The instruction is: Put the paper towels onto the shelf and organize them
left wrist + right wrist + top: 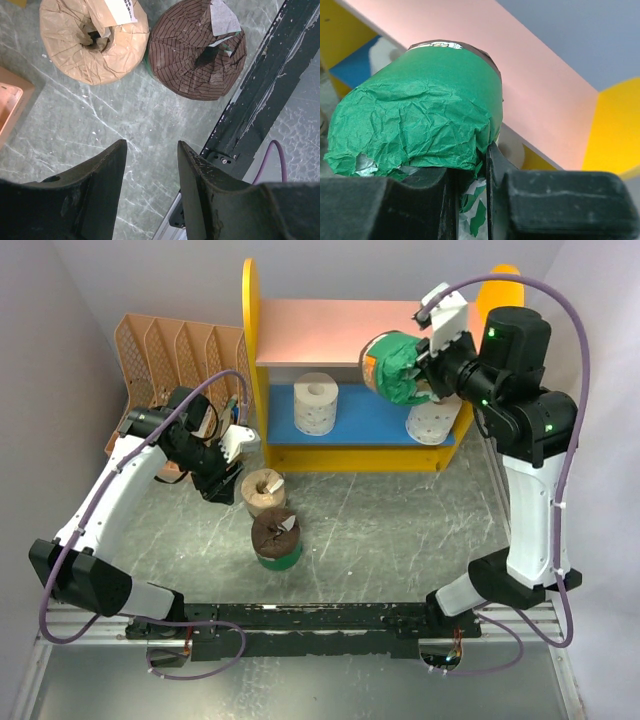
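Note:
The shelf (258, 360) has yellow sides, a pink upper board (530, 80) and a blue lower board (375, 415). On the blue board stand two white paper towels, one at the left (317, 402) and one at the right (432, 422). My right gripper (425, 365) (470, 160) is shut on the crumpled wrap of a green-wrapped roll (393, 367) (420, 120), held on its side at the pink board's front edge. A tan roll (263, 492) (92, 40) and a brown green-wrapped roll (277, 538) (197, 50) stand on the table. My left gripper (225, 483) (152, 150) hangs open and empty just left of the tan roll.
A peach slotted file organizer (180, 350) stands at the back left, behind my left arm, and its corner (10, 105) shows in the left wrist view. The black base rail (320, 620) (260, 100) runs along the near edge. Grey walls close in both sides.

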`<state>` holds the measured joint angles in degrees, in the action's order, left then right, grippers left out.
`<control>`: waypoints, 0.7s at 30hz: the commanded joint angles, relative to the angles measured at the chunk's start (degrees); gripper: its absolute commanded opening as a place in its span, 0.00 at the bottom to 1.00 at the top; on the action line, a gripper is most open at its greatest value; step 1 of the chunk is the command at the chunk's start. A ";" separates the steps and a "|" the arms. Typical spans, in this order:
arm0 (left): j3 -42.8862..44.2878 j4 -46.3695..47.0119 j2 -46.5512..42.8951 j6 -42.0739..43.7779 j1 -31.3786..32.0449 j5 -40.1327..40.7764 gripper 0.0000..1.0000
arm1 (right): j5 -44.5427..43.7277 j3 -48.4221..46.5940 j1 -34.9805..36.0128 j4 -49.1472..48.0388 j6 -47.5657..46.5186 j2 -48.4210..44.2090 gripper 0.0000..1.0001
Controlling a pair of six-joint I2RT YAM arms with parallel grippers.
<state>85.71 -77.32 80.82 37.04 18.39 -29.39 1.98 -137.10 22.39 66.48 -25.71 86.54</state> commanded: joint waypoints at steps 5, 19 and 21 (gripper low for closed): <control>-0.41 0.72 -1.16 -0.28 -0.81 -1.44 0.56 | -4.51 0.20 -8.90 -9.47 6.32 -2.96 0.00; -1.05 1.20 -1.47 -0.03 -0.90 -1.99 0.56 | -5.40 -0.15 -19.21 -11.87 11.83 -0.19 0.00; -1.07 1.29 -1.45 0.09 -0.90 -2.27 0.56 | -3.53 1.12 -19.59 -11.68 12.44 0.61 0.00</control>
<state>85.06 -76.71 80.77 37.01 17.78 -29.82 -3.84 -137.43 3.99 58.54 -16.03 85.60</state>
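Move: The green paper towel roll is already in the right hand, bound for the right part of the pink top shelf, about 14 cm ahead, 6 cm right and 12 cm below that hand. The yellow right side's upper part stands some 14 cm ahead and 15 cm right, 3 cm lower. Some 36 cm below the hand on the blue shelf, 12 cm ahead, are two white rolls: one 6 cm right, one 22 cm left. From the left hand, the pink-shelf spot is roughly 24 cm ahead, 48 cm right, 16 cm up. The green roll, still pinched by its crumpled wrap, is swept by the right arm about 12 cm to the right towards the shelf's yellow right side, rising some 4 cm on the way. The wrist swings clockwise about 25 degrees, so the fingers and roll point more straight ahead at the shelf; the fingers keep their hold. ##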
